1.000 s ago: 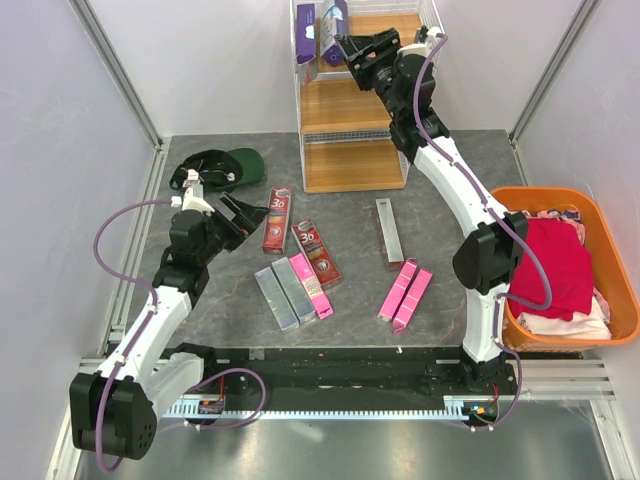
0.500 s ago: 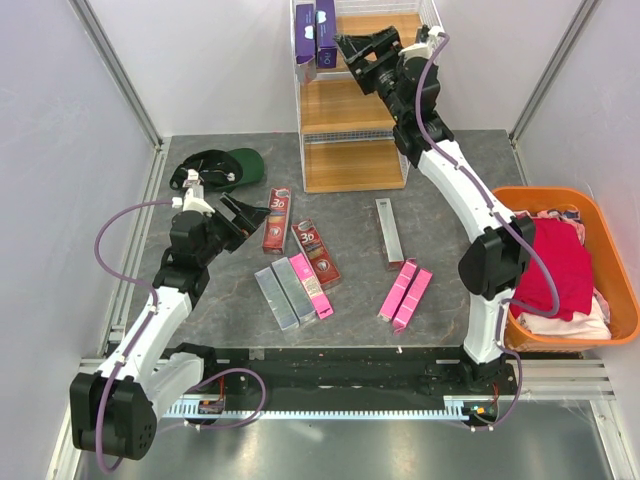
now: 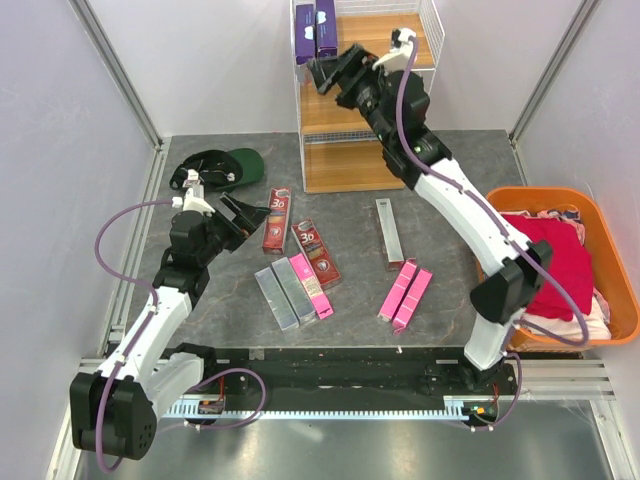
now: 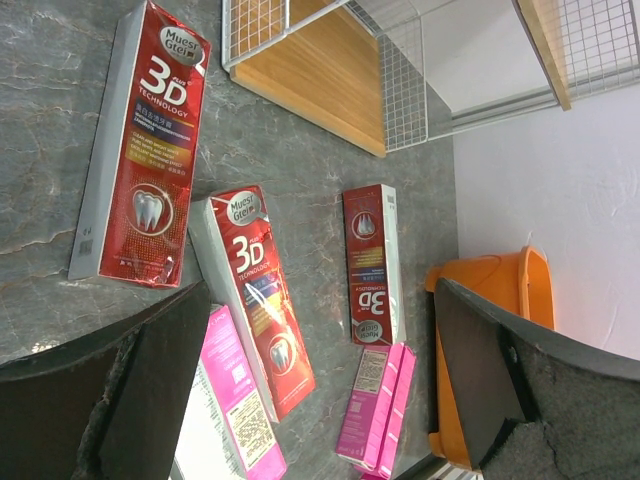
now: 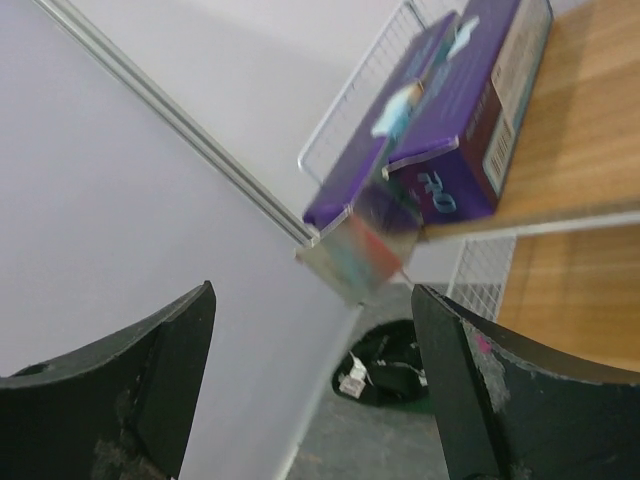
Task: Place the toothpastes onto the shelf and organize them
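Observation:
Two purple toothpastes (image 3: 315, 30) lie side by side on the left of the top board of the white wire shelf (image 3: 352, 165). My right gripper (image 3: 332, 75) hangs open just in front of them, holding nothing; its wrist view shows the purple cartons (image 5: 440, 110) ahead, apart from the fingers. On the table lie dark red cartons (image 3: 277, 220) (image 3: 316, 253), silver-grey ones (image 3: 283, 295), a pink one (image 3: 312, 287), a pink pair (image 3: 405, 293) and a slim carton (image 3: 388, 233). My left gripper (image 3: 240, 215) is open beside the dark red carton (image 4: 145, 150).
A green cap (image 3: 225, 165) lies at the table's left rear, behind my left arm. An orange basket (image 3: 540, 192) full of clothes stands at the right edge. The shelf's middle and bottom boards carry nothing that I can see.
My right gripper opened and let go of the purple carton, which now stands beside the other on the top board. The gripper then drew back down and left. The left arm stayed still.

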### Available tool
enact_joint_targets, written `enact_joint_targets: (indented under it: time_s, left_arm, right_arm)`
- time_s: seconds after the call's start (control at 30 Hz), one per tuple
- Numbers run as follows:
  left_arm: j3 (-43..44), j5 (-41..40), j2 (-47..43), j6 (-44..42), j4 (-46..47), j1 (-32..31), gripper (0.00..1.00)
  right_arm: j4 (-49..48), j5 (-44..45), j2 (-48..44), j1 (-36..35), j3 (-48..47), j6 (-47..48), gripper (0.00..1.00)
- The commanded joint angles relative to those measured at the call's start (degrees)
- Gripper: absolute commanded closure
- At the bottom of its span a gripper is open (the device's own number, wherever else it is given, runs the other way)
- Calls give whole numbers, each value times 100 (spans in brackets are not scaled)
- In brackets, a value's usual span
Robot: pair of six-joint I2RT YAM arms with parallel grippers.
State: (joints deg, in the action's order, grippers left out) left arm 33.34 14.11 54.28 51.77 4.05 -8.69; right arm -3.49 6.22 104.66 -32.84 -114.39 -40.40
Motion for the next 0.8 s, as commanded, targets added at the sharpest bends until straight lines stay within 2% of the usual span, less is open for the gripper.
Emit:
enact_joint_targets:
  time_s: [0.0, 0.3, 0.6, 0.77]
  left_arm:
    - [41, 127, 56, -105, 227, 34, 0]
    - [111, 461, 548, -79, 456, 34, 0]
    - [287, 848, 1102, -27, 666, 34, 0]
    - [260, 935, 1243, 79, 860, 25, 0]
  right_arm:
    - [-442, 406, -1147, -161, 1109, 656, 13]
    - [-390, 793, -2651, -337, 3648, 885, 12]
    - [583, 1556, -3364, -328, 5214, 1298, 12]
    - [972, 1664, -3593, -328, 5883, 1421, 9]
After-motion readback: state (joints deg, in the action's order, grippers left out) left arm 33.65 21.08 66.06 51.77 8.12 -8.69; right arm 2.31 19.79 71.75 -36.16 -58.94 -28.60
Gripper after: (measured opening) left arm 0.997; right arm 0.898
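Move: The right-hand 3D box on the table lies about 16 cm back, 17 cm right and 47 cm below the right hand; the pink pair is some 13 cm nearer than it and 4 cm farther right. On the top shelf, the newer purple box is roughly 14 cm ahead, 1 cm right and 3 cm below. From the left hand, the right-hand 3D box is level ahead, about 30 cm right, 18 cm down. Open right hand sinks about 23 cm, back and right towards the right-hand 3D box; left sinks 5 cm. ##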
